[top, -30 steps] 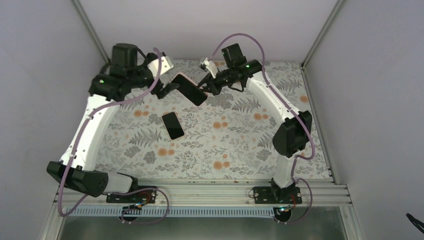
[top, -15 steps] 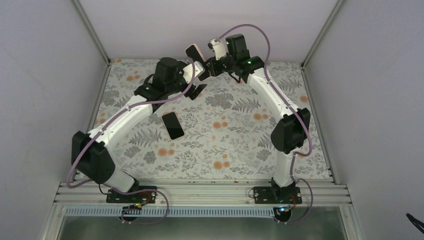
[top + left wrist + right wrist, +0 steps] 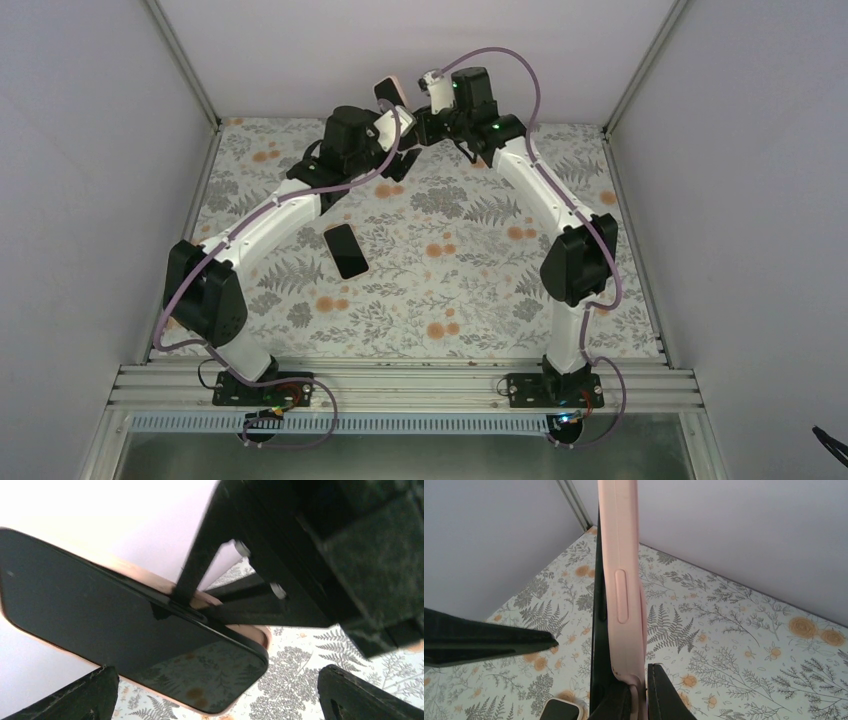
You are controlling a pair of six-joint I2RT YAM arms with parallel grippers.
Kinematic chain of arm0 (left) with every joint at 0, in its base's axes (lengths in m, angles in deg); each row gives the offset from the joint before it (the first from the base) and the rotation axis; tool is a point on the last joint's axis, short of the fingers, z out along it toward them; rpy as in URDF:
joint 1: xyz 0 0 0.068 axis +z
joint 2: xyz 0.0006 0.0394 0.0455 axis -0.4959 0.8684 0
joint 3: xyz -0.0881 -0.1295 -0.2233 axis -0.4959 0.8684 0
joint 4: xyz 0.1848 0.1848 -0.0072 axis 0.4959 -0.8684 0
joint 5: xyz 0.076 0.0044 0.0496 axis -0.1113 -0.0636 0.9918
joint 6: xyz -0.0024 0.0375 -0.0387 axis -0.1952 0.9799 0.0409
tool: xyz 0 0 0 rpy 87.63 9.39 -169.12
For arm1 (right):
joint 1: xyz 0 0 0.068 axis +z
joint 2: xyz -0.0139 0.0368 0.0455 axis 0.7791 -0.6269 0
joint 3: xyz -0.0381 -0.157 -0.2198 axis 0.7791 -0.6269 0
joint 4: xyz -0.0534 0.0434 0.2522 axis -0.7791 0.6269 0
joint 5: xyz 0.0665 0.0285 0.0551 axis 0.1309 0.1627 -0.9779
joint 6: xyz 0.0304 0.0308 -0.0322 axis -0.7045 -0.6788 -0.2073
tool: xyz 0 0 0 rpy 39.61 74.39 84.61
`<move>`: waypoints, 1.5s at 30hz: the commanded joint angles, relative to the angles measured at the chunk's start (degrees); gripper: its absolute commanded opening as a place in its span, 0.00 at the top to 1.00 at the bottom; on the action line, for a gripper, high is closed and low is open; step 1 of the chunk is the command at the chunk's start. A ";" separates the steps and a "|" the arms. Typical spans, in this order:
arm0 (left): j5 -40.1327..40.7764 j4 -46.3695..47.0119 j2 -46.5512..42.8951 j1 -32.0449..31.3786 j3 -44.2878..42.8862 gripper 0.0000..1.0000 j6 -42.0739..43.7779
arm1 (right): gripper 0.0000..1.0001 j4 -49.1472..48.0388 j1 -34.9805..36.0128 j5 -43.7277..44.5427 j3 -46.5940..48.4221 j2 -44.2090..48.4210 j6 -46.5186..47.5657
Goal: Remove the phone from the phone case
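Note:
The phone sits in a pink case (image 3: 621, 580) that my right gripper (image 3: 642, 682) holds upright on its edge, pinched at the lower end. In the top view the cased phone (image 3: 388, 93) is raised near the back wall, in my right gripper (image 3: 408, 115). The black screen (image 3: 125, 630) faces my left wrist camera, with the pink rim (image 3: 150, 578) behind it. My left gripper (image 3: 220, 702) is open, its fingertips (image 3: 75, 700) wide apart below the phone and not touching it. In the top view it (image 3: 397, 165) is just below the phone.
A second black phone with a pale rim (image 3: 345, 250) lies flat on the floral mat (image 3: 480, 290), left of centre. It also shows in the right wrist view (image 3: 556, 710). The back wall is close behind the raised phone.
My left arm has moved a little toward the middle, its gripper still open. My right gripper has lifted the cased phone upright toward the back wall.

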 commanded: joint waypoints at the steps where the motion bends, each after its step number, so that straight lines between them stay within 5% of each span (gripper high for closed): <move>1: 2.31 4.40 0.73 0.20 -0.78 0.03 -2.35 | 0.97 -5.85 0.29 -1.34 -1.05 0.73 -1.34; 15: 7.48 5.09 4.85 1.00 -3.41 0.10 -4.40 | 0.97 -7.34 0.28 -1.37 -3.21 3.19 -1.68; 20: 13.41 8.84 2.27 1.23 -0.74 0.22 -6.16 | 0.97 -7.45 0.24 -1.56 -4.46 3.71 -1.60; 23: 23.21 14.60 -0.43 0.92 3.01 0.38 -6.11 | 0.97 -7.40 0.28 -1.48 -5.09 4.07 -2.16; 28: 38.62 25.55 -2.12 0.54 6.18 0.40 -2.16 | 0.97 -7.00 0.25 -2.77 -6.03 4.84 -2.69; 38: 47.52 45.25 -1.49 -3.55 12.19 0.53 10.34 | 0.97 -6.08 0.27 -6.88 -6.84 3.29 -4.80; 45: 52.10 69.20 1.60 -6.47 16.76 0.56 27.96 | 0.97 -5.45 0.23 -13.12 -5.18 0.40 -7.00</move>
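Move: Ahead of the open left hand is the phone in its case, its middle about 6 cm forward, 1 cm left and 2 cm higher. The right hand's pinched case edge is roughly 4 cm ahead of the left hand and 2 cm to its right, level with it. From the right hand the phone's middle is some 2 cm forward, 3 cm left and 2 cm up. The spare phone on the table is about 15 cm back, 13 cm left and 30 cm below the left hand. Reaching some 3 cm forward with a slight dip, the left hand brings its fingers around the phone's near end, then closes them to about half open, one finger in the gap between phone and peeled case. It then draws left, up about 4 cm and slightly back, swinging counter-clockwise and tipping its fingers up some 30 degrees. The right hand keeps its pinch on the case edge, dips slightly, then rises and drifts left. ##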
